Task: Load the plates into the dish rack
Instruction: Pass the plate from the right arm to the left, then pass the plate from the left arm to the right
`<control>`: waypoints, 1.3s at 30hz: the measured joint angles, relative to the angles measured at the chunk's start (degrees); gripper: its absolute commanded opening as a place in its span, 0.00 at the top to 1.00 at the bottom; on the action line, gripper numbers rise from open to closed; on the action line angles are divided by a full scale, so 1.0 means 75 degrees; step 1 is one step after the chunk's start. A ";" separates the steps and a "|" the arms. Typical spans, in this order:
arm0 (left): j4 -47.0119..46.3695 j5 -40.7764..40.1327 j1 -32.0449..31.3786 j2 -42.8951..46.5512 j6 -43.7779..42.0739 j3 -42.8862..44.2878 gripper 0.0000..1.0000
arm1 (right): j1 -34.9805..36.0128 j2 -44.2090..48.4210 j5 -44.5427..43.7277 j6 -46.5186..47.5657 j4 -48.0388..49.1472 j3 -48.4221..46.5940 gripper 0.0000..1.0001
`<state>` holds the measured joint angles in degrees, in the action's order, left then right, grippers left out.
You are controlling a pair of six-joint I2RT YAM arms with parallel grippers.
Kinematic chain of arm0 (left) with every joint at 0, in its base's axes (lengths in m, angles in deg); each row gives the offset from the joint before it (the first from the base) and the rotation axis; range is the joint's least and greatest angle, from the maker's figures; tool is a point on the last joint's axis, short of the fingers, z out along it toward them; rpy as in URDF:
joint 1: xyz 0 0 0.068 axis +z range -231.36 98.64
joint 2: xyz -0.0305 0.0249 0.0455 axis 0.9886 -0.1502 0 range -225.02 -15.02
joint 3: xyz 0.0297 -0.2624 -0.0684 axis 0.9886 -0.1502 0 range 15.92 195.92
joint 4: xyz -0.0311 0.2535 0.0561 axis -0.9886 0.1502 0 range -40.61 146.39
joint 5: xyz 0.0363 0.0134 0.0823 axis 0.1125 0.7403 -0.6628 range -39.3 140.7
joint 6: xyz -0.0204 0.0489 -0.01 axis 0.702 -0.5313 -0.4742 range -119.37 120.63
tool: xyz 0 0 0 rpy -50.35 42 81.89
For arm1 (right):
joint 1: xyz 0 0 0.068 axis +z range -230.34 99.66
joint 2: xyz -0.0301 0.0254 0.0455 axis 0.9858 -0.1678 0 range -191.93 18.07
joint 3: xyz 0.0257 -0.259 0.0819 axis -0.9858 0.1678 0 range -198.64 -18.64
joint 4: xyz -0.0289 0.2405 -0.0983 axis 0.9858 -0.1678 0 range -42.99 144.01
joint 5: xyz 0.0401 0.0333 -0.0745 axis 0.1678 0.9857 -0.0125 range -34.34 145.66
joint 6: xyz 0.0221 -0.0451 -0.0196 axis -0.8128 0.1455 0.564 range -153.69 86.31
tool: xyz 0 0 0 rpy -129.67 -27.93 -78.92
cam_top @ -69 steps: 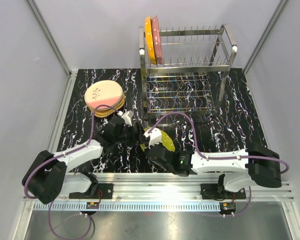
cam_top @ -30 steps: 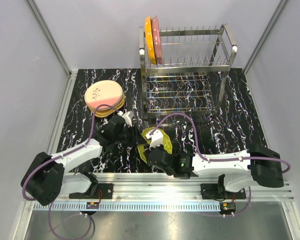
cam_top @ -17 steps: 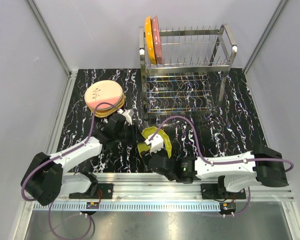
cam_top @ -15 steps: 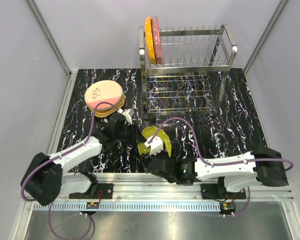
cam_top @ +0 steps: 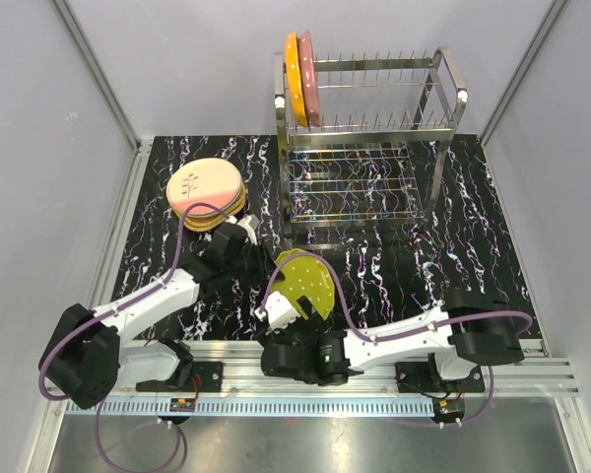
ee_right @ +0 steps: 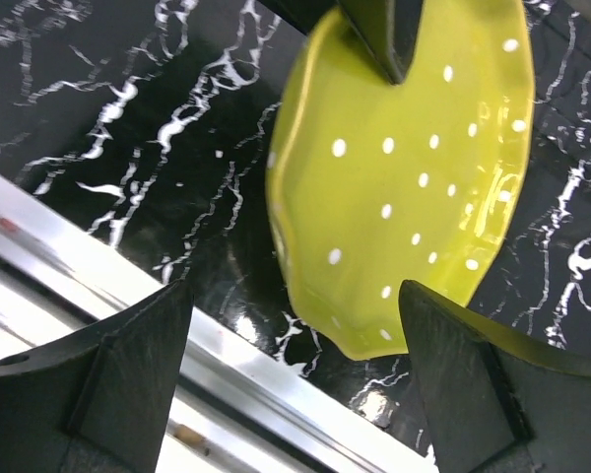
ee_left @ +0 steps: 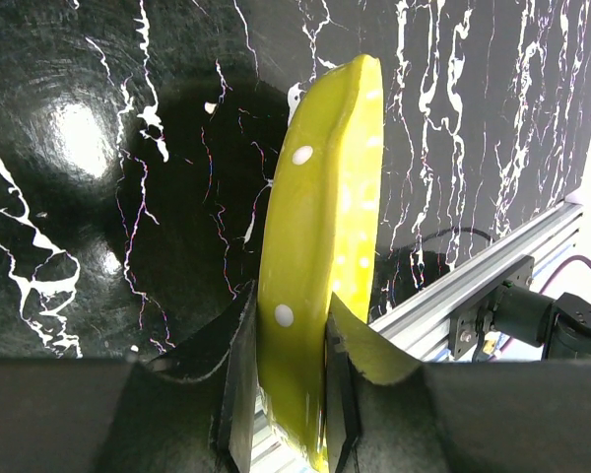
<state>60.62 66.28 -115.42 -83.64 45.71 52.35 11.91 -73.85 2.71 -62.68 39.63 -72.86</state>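
Observation:
A dotted lime-green plate [cam_top: 301,281] stands on edge over the black marble tabletop, near the front. My left gripper [cam_top: 259,252] is shut on its rim; in the left wrist view the plate [ee_left: 320,236] runs edge-on between the two fingers [ee_left: 238,394]. My right gripper [cam_top: 279,311] is open and empty, drawn back near the table's front edge, with the plate [ee_right: 409,187] ahead of it and clear of both fingers [ee_right: 128,365]. The dish rack [cam_top: 374,133] stands at the back, with an orange plate [cam_top: 294,71] and a pink plate [cam_top: 308,79] upright at the left end of its upper tier.
A stack of plates [cam_top: 207,192], topped by a cream one with a leaf motif, lies at the back left beside the rack. An aluminium rail [cam_top: 374,345] runs along the near edge. Grey walls close in both sides.
My right gripper has opened, let go of the lime-green plate and pulled back toward the near rail. The left gripper keeps its hold on the plate, which now stands less upright.

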 measured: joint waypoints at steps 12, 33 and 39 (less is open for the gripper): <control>0.0793 -0.0087 0.0000 0.0329 0.0003 0.0178 0.75 | -0.0335 -0.0501 -0.0370 -0.0035 -0.0248 0.0000 0.10; 0.0950 -0.0082 0.0003 0.0493 0.0297 0.0603 0.61 | -0.0463 -0.0740 -0.0449 0.0615 -0.0341 -0.0221 0.70; 0.0644 0.0227 0.0000 0.0484 0.0312 0.0898 0.47 | -0.0475 -0.0341 -0.0388 0.0702 -0.0356 -0.0207 0.80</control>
<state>65.45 67.98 -115.42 -80.01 48.04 59.08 8.34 -76.41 -0.19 -57.41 36.97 -74.41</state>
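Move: Out in front of the open right gripper hangs the green plate, its middle about 9 cm ahead, 2 cm to the right and a few centimetres lower, the near rim much closer. The left gripper already pinches its left edge, so from that hand the middle lies some 7 cm right and 4 cm down. The plate stack is about 22 cm ahead of the left hand and 19 cm left; the dish rack's middle is 25 cm ahead and 22 cm right. Reaching forward about 3 cm while sinking nearly as far and drifting right, the open right gripper slips its fingers around the plate's near lower rim and shuts on it, then rises 2 cm or so. The left hand keeps its pinch, easing slightly back and up, then opens to let go and climbs faster, ending about 5.5 cm higher. ##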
